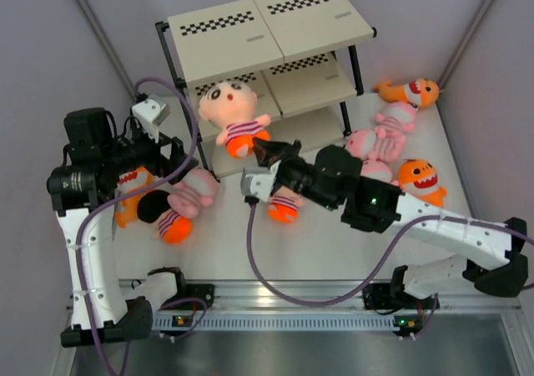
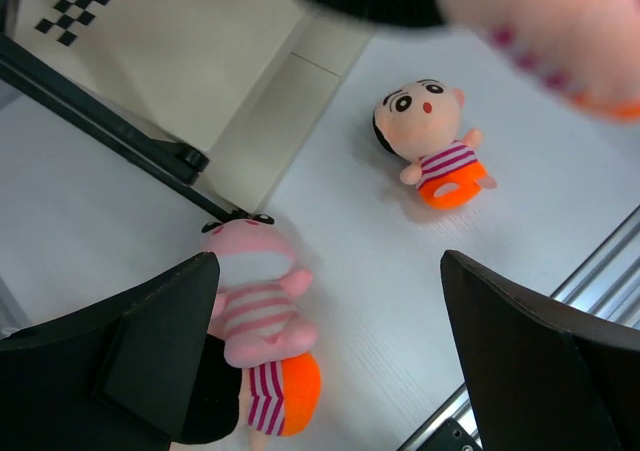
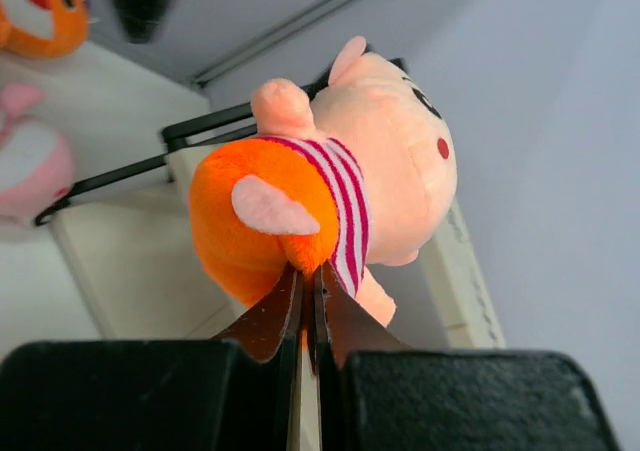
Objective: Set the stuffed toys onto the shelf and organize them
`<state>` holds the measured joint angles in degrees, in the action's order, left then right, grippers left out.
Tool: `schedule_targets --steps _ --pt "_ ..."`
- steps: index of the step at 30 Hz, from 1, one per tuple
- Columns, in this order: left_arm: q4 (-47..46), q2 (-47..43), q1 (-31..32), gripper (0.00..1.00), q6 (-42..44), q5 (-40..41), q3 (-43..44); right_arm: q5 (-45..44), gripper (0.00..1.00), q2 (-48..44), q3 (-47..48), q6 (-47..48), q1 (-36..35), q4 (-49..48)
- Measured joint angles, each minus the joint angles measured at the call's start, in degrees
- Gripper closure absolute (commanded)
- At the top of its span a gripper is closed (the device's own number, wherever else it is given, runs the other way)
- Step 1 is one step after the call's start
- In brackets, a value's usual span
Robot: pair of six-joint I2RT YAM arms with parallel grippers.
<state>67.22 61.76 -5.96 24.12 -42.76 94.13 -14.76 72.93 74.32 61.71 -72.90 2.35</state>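
Observation:
My right gripper (image 1: 259, 147) (image 3: 314, 271) is shut on the orange bottom of a peach-headed doll (image 1: 233, 112) (image 3: 335, 186). It holds the doll in the air in front of the shelf (image 1: 275, 26), near the middle board. My left gripper (image 1: 182, 172) (image 2: 328, 271) hangs open above a pink striped animal (image 1: 198, 188) (image 2: 255, 306), which lies on a black-haired doll (image 1: 169, 219) (image 2: 285, 396); it grips nothing. An orange shark (image 1: 132, 194) lies beside them. A further doll (image 1: 284, 206) (image 2: 432, 143) lies face up on the table under the right arm.
At the right lie an orange shark (image 1: 413, 91), three pink animals (image 1: 394, 117) (image 1: 367, 142) and another orange shark (image 1: 420, 176). Grey walls close in both sides. A metal rail (image 1: 292, 297) runs along the near table edge.

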Motion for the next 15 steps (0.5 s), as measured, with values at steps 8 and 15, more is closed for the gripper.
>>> schedule_targets --steps 8,15 --pt "0.09 -0.02 0.0 0.02 -1.27 3.56 2.54 10.62 1.0 -1.46 19.65 1.86 13.92 12.94" --pt "0.11 -0.04 0.0 0.02 -1.27 4.48 2.19 15.69 1.0 0.39 26.84 4.48 18.43 22.36"
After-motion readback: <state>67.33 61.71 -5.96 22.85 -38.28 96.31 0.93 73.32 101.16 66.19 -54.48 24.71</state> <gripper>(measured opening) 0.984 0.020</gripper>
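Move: The right hand already has the stuffed doll pinched by its orange lower body. From it, the middle of the shelf's top board lies about 22 cm ahead, 3 cm to the right and some 7 cm above; the middle board is roughly 20 cm ahead, 3 cm right and 12 cm below. A second doll lies on the table about 5 cm ahead, 7 cm right and 35 cm below. From the left hand, the top board is about 23 cm ahead, 20 cm right and 11 cm higher. With the fingers staying shut on the doll's orange body, the right hand lifts it fast, some 12 cm, while sweeping about 8 cm to the right and 5 cm forward, towards the shelf's top board and away from the left hand. The climb and sideways sweep ease off near the end, where the hand dips slightly and creeps on forward, the wrist holding nearly the same attitude with the fingers pointing left and forward. ##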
